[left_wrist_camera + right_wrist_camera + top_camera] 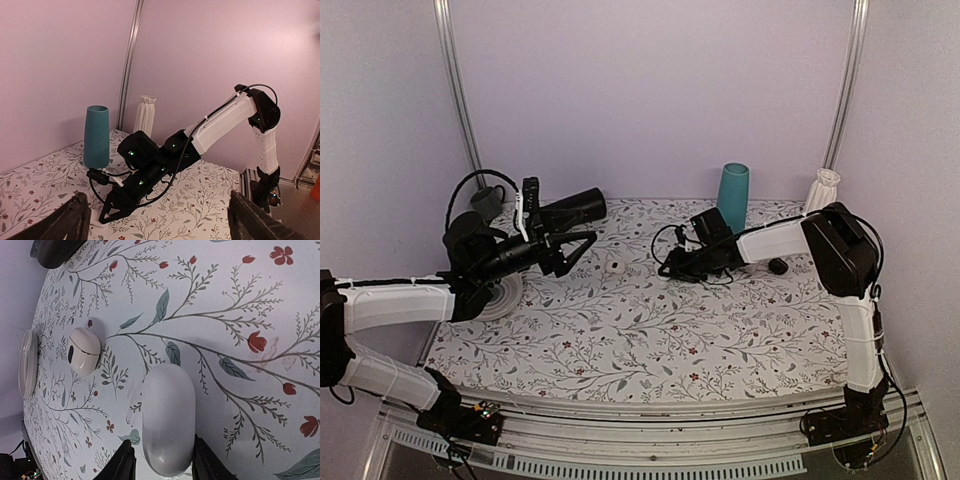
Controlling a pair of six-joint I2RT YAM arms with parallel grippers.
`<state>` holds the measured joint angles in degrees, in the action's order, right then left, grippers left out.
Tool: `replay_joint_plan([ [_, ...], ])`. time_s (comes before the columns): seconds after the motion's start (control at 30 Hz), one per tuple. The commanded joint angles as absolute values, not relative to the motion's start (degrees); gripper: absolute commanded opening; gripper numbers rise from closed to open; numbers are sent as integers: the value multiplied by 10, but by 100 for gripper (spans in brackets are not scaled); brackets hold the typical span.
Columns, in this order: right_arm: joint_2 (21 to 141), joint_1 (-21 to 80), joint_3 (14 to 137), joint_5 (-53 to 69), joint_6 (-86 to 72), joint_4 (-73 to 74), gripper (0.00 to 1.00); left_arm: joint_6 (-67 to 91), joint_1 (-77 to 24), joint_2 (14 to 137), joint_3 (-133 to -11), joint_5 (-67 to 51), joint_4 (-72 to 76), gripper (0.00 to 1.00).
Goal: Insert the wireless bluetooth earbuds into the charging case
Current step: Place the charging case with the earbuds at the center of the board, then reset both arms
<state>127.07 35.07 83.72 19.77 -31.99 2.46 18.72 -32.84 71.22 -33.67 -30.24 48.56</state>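
Note:
The charging case (pixel 167 417), a glossy white pebble with its lid shut, lies on the flowered cloth between the fingers of my right gripper (pixel 162 465). The jaws stand slightly wider than the case, with a narrow gap on its left side. In the top view the right gripper (pixel 670 265) is low over the table's middle and hides the case. A smaller white round piece with a dark centre (pixel 84 350) (pixel 615 267) lies further left. A small black lump (pixel 778 266) sits just below the right arm; I cannot tell whether it is an earbud. My left gripper (pixel 592 223) (pixel 162 225) hangs open and empty above the table's left.
A teal vase (pixel 732 197) (pixel 96 136) and a white ribbed vase (pixel 823 190) (pixel 146 116) stand at the back right. A flat white disc (pixel 505 295) (pixel 27 362) lies under the left arm. Walls close in the table on three sides.

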Motion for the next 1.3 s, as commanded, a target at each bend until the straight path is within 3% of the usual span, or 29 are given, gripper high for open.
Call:
replay_joint_plan([
  [0.0,1258,348,846,182,-309,33,40,192,-323,705,-332,-306,491,96],
  [0.13,1245,348,838,168,-303,36,47,192,-323,705,-332,-305,491,96],
  [0.3,1226,348,827,157,-291,38,69,193,-323,708,-333,-307,494,96],
  [0.5,1193,348,806,142,-279,41,80,196,-323,717,-338,-307,495,96],
  [0.67,1127,348,742,119,-270,4,84,195,-320,720,-347,-267,457,96],
  [0.87,981,348,606,10,-253,-58,86,201,-295,717,-354,-218,401,96],
  [1.03,851,345,485,-112,-220,-105,90,210,-286,689,-325,-89,376,96],
  [1.27,705,287,346,-185,-156,-167,91,175,-270,658,-302,111,303,96],
])
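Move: The charging case lies on the board between the right hand's loosened fingers, its middle about 1 cm ahead, 1 cm left and 1 cm below. Level with it, a small white case is some 12 cm farther left; the teal vase stands roughly 17 cm right and 13 cm farther out than this hand. From the raised, empty left hand, the charging case is about 14 cm ahead, 14 cm right and 28 cm down. Right fingers open wide off the charging case, retreating about 18 cm right and up; left hand swings left-forward. ##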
